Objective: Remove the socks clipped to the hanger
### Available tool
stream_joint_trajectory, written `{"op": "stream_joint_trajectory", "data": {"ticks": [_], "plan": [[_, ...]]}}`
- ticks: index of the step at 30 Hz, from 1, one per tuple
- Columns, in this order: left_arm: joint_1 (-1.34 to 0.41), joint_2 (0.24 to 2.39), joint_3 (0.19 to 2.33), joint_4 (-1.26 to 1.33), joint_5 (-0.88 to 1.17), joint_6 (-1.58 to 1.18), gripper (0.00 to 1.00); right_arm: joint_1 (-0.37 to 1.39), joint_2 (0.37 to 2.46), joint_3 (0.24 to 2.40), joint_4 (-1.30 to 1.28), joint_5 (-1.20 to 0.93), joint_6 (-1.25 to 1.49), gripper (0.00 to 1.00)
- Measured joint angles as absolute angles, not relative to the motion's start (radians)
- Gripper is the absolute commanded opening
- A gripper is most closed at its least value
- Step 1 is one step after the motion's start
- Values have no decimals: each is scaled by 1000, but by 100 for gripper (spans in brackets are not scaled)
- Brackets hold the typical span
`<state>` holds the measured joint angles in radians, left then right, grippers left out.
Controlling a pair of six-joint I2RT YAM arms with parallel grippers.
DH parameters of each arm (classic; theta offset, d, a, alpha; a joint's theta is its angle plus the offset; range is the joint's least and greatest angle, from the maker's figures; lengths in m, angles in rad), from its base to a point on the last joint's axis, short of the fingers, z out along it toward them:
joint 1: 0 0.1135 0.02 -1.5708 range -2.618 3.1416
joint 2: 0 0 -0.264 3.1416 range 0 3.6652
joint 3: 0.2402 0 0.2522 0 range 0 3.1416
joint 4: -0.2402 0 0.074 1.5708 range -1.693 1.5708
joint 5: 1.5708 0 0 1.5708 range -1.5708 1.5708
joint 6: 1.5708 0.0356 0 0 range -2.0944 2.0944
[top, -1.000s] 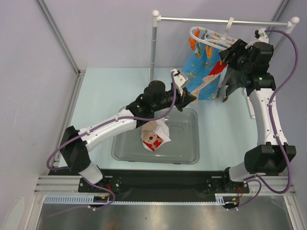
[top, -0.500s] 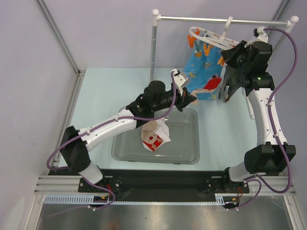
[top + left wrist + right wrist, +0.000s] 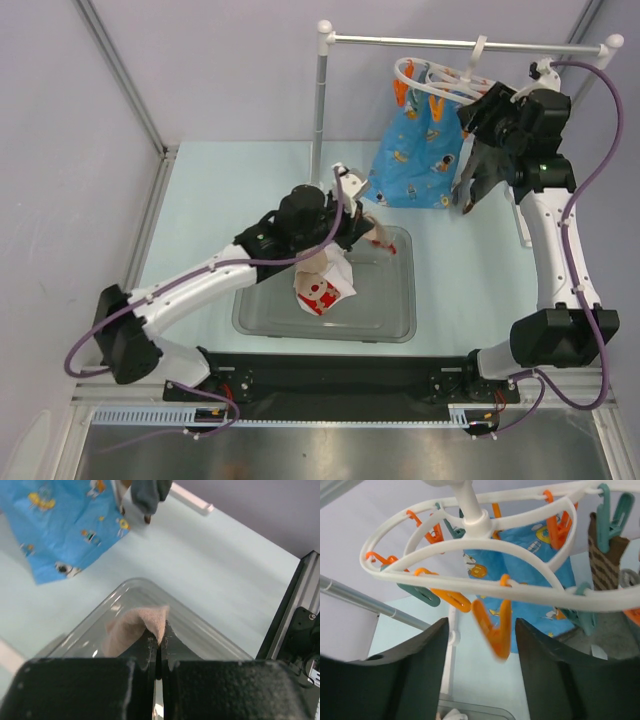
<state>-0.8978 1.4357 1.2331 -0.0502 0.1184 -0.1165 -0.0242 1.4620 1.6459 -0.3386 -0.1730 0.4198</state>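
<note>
The white oval hanger (image 3: 428,82) (image 3: 470,575) hangs from the rail, its orange and teal pegs dangling. A bright blue cartoon sock (image 3: 415,155) (image 3: 520,555) (image 3: 55,525) is clipped to it. So are a brown striped sock (image 3: 602,555) and a dark grey one (image 3: 470,175). My left gripper (image 3: 368,234) (image 3: 159,639) is shut on a beige-and-red sock (image 3: 132,626) above the far part of the tray. My right gripper (image 3: 480,112) (image 3: 482,635) is open just under the ring. An empty orange peg (image 3: 492,627) hangs between its fingers, touching neither.
A grey plastic tray (image 3: 400,335) (image 3: 210,630) sits in front of the arm bases, with a white-and-red sock (image 3: 322,290) lying in it. The metal rail stand's post (image 3: 320,100) rises left of the hanger. Side walls enclose the pale table.
The beige-and-red sock has come off the hanger. My left arm pulled it back and left to above the tray. The right gripper stays at the ring, and the orange peg swings.
</note>
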Motion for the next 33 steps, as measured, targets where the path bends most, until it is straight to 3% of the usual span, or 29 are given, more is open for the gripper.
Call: {"op": "stream_joint_trajectory", "data": {"ticks": [3, 4, 7, 8, 9, 10, 14, 15, 23, 28, 33], "plan": [[-886, 1333, 1197, -156, 67, -133, 4, -39, 1421, 1610, -356, -188, 415, 80], [-880, 1299, 1188, -189, 51, -139, 7, -44, 1400, 1593, -369, -192, 413, 90], [-855, 1235, 1164, -268, 17, -159, 21, -53, 1328, 1533, -408, -204, 408, 100], [-847, 1227, 1153, -278, 9, -167, 28, -52, 1295, 1504, -422, -212, 406, 100], [-837, 1224, 1136, -291, 4, -175, 49, -50, 1261, 1473, -441, -219, 403, 100], [-827, 1224, 1116, -308, 2, -179, 62, -47, 1227, 1440, -461, -223, 400, 100], [-806, 1244, 1040, -388, -7, -224, 96, -36, 1100, 1301, -512, -226, 387, 100], [-805, 1245, 1033, -405, -10, -230, 100, -36, 1077, 1272, -524, -222, 383, 100], [-805, 1162, 1028, -429, -9, -234, 100, -47, 1050, 1068, -385, -106, 346, 98], [-805, 1058, 1026, -408, 35, -222, 100, -75, 1140, 977, -202, -11, 294, 95], [-805, 966, 966, -334, 85, -197, 100, -150, 1269, 961, 10, -65, 235, 94]]}}
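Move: My left hand holds a tan-and-red sock; the sock pile it is bound for, in the middle of the tray, lies about 12 cm to its left, 5 cm back and some 18 cm below. The blue cloth hangs roughly 17 cm ahead and 15 cm right of that hand. From my right hand, the grey sock hangs about 14 cm below, 5 cm right and 2 cm ahead; the orange clip is just 2 cm ahead, the blue cloth 15 cm left, 3 cm ahead and 12 cm lower. I swing my left hand left some 12 cm to the pile, dip about 9 cm while its fingers spread wide to let the sock go, then rise again, easing back. Meanwhile my right hand, opening fully, backs some 12 cm away from the orange clip as it sinks, then curves forward and right, ending about 17 cm lower, with open fingers close to the grey sock. ##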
